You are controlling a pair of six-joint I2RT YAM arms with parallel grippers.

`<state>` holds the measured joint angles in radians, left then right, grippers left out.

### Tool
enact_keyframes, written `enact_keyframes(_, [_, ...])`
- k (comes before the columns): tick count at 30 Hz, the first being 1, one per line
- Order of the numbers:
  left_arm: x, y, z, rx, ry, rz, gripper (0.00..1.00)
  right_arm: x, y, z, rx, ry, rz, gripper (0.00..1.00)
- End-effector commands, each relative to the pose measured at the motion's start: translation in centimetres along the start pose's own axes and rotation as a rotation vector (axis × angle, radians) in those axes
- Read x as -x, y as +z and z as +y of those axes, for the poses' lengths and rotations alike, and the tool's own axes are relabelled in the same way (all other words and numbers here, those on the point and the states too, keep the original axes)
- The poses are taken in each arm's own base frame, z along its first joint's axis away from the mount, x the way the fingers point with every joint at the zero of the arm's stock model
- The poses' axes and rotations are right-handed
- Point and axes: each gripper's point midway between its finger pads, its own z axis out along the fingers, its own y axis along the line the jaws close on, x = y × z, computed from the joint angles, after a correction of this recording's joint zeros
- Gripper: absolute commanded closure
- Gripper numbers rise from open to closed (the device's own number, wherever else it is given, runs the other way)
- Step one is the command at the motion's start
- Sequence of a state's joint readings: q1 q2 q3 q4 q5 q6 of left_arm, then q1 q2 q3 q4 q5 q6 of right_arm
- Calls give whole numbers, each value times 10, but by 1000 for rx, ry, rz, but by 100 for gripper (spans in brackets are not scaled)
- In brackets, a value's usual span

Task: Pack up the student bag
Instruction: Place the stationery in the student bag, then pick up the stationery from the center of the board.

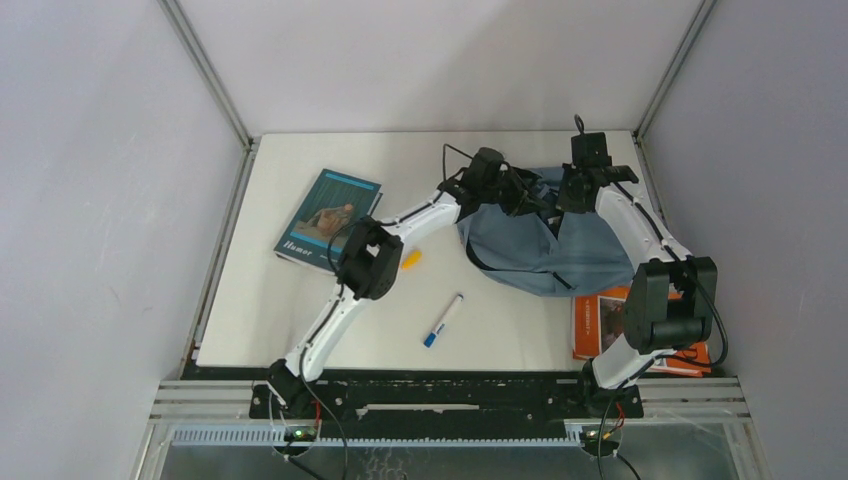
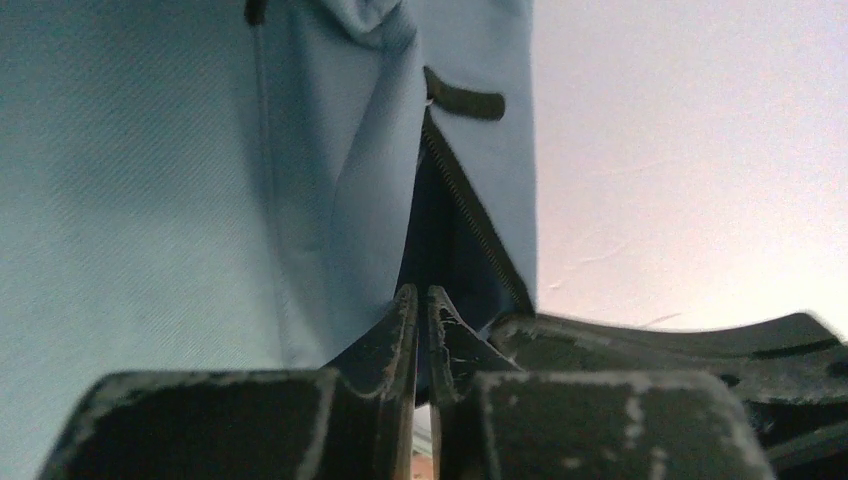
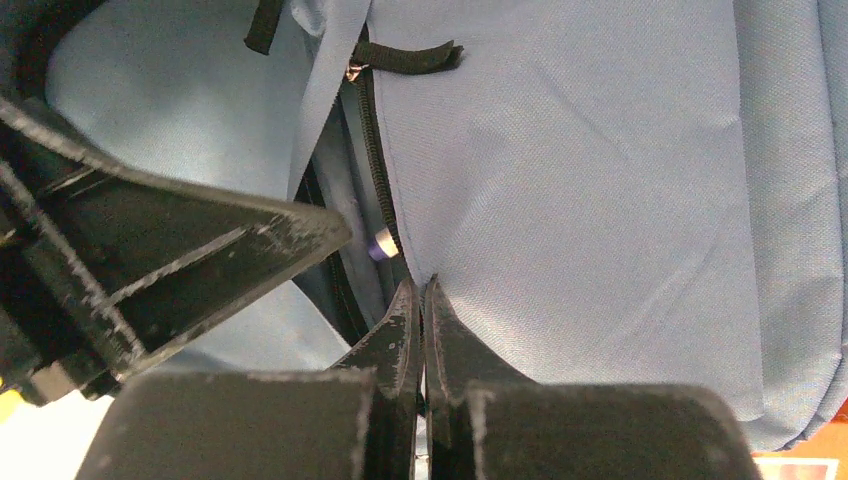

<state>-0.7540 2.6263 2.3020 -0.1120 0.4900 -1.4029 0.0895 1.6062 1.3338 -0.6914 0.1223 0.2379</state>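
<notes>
The student bag [image 1: 560,250], grey-blue with black zippers, lies at the table's back right, its top edge raised between both grippers. My left gripper [image 1: 520,195] is at the left lip of the bag's open zipper [image 2: 478,215]. Its jaws [image 2: 420,292] stand a thin slit apart, and I cannot tell whether fabric lies between them. My right gripper [image 1: 573,192] is on the other lip. Its tips [image 3: 422,284] are pressed together on the fabric edge beside the zipper [image 3: 378,170]. A black pull tab [image 3: 405,57] lies above them.
A teal book [image 1: 328,217] lies at the back left. A small orange piece [image 1: 411,260] and a blue-capped marker [image 1: 443,320] lie mid-table. An orange book [image 1: 598,322] sits at the front right, partly under the right arm. Frame posts and walls close in the table.
</notes>
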Motion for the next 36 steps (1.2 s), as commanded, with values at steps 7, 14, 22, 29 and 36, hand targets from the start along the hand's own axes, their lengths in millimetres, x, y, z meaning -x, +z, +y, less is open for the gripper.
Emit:
enact_keyframes(7, [3, -146, -36, 231, 629, -205, 69, 15, -7, 7, 16, 30, -71, 100])
enact_keyframes(14, [48, -218, 38, 490, 621, -362, 50, 24, -3, -28, -66, 79, -89, 100])
enact_keyframes(22, [78, -202, 90, 619, 591, -333, 47, 31, 1, -40, -48, 112, -97, 100])
enact_keyframes(29, [96, -178, 112, 688, 590, -335, 42, 27, 8, -37, -27, 112, -75, 100])
enact_keyframes(36, [94, -155, 114, 778, 654, -336, 42, 27, 5, -31, -6, 109, -75, 100])
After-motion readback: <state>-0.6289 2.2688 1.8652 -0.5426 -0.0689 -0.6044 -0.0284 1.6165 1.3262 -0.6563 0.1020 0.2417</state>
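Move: The red pen lies about 19 cm left of the left hand, nearly level with it and some 12 cm below, beside the bag's left edge. The bag's middle is roughly 3 cm right and 5 cm back of the left hand. From the pen, the orange highlighter lies about 12 cm left and 9 cm nearer; the blue-capped marker is 4 cm left and 24 cm nearer. From the right hand, which is pinching the bag's opening edge, the pen is about 22 cm left and 3 cm back, the bag's middle 1 cm left and 6 cm back. The left hand comes out of the bag's mouth, going left some 24 cm in an arc that first draws back and rises about 9 cm, then sinks towards the red pen and ends with a small turn back right and forward, its fingers opening to over half and swinging from rightward to forward and down. The right hand keeps its shut pinch on the bag's opening edge and, once the left is leaving, drags it about 4.5 cm to the right, turning slightly clockwise. ##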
